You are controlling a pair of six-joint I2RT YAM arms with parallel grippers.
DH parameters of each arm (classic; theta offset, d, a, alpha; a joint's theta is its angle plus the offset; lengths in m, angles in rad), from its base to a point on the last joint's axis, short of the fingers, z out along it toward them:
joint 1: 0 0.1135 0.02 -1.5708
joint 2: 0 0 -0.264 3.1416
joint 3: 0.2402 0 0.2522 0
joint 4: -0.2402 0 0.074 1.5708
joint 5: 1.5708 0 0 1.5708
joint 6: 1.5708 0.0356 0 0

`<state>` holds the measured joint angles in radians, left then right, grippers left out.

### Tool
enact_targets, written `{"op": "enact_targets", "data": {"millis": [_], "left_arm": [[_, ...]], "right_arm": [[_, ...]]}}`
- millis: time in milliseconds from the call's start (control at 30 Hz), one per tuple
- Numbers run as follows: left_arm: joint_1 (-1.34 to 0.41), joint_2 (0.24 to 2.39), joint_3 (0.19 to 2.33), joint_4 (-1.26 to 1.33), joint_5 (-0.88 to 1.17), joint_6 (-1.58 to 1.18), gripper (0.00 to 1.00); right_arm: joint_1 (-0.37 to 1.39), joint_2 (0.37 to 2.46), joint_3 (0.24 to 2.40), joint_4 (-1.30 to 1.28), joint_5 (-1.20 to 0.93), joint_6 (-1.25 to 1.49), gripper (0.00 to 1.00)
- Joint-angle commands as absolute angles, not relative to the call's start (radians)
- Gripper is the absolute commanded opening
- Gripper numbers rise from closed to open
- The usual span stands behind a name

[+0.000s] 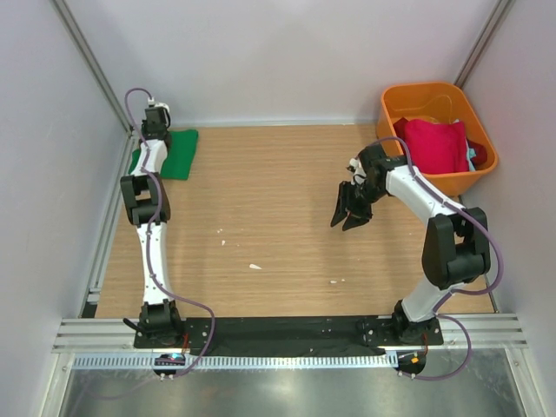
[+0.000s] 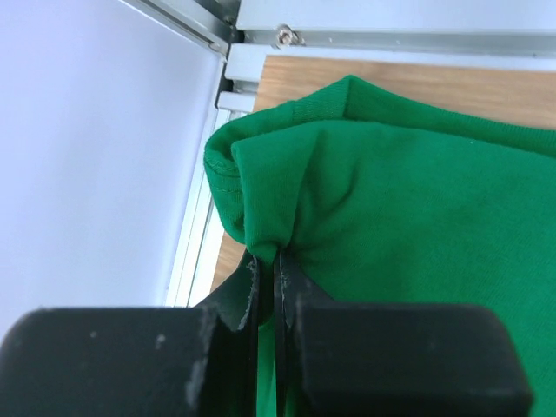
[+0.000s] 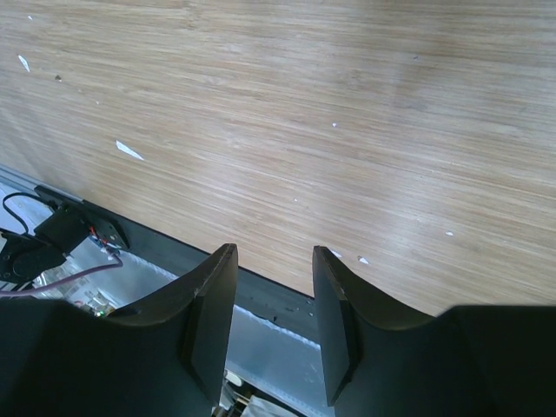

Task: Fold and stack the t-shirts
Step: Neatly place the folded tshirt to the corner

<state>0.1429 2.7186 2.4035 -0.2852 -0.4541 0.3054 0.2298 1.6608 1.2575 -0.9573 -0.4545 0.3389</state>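
A bright green t-shirt lies folded at the table's far left corner, partly hidden by the left arm. My left gripper is shut on a pinched fold of this green t-shirt, near its corner. A crimson red t-shirt fills the orange bin at the far right, with a bit of teal cloth beside it. My right gripper hangs above the bare wood left of the bin, open, with nothing between its fingers.
White walls and aluminium rails close in the table on three sides. A metal rail runs just past the green shirt. Small white scraps dot the wooden tabletop. The black base strip holds both arms.
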Motion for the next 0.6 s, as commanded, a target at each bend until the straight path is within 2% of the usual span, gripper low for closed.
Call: {"op": "enact_targets", "data": {"millis": [0,400,433,500,533,567], "left_arm": [[0.156,2.744,2.459,-0.201,-0.476,0.279,0.00],[0.161,2.758,2.476,-0.138,-0.512,0.267,0.00],[0.161,2.757,2.474,-0.134,-0.523,0.262,0.14],[0.161,2.735,2.450,-0.132,-0.563,0.242,0.31],[0.158,2.723,2.439,-0.132,-0.586,0.245,0.53],[0.150,2.709,2.412,-0.129,-0.610,0.250,0.60]], "right_arm": [[0.235,1.670,1.305,-0.946,-0.448,0.347,0.46],[0.235,1.707,1.322,-0.945,-0.456,0.348,0.46],[0.235,1.706,1.322,-0.943,-0.456,0.351,0.46],[0.235,1.698,1.319,-0.942,-0.459,0.356,0.46],[0.235,1.695,1.318,-0.942,-0.465,0.359,0.46],[0.233,1.689,1.315,-0.942,-0.466,0.367,0.46]]}}
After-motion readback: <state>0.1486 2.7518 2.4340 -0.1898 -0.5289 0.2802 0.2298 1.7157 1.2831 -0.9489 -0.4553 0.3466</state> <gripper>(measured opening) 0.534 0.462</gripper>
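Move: The left hand grips the folded t-shirt by its left edge; the table's far left corner, where it is being taken, lies about 6 cm ahead, 2 cm left and 3 cm lower. The t-shirt's middle is some 6 cm back from this hand, 10 cm to its right and 3 cm below. From the idle right hand that table corner is roughly 43 cm ahead, 77 cm left and 10 cm down. The left fingers, still pinching the t-shirt's left edge, ease it about 1 cm forward towards the far left table corner. They then spread from shut to about half open and let go, the hand lifting and shifting roughly 1 cm left as its tips tilt up some 5 degrees. ##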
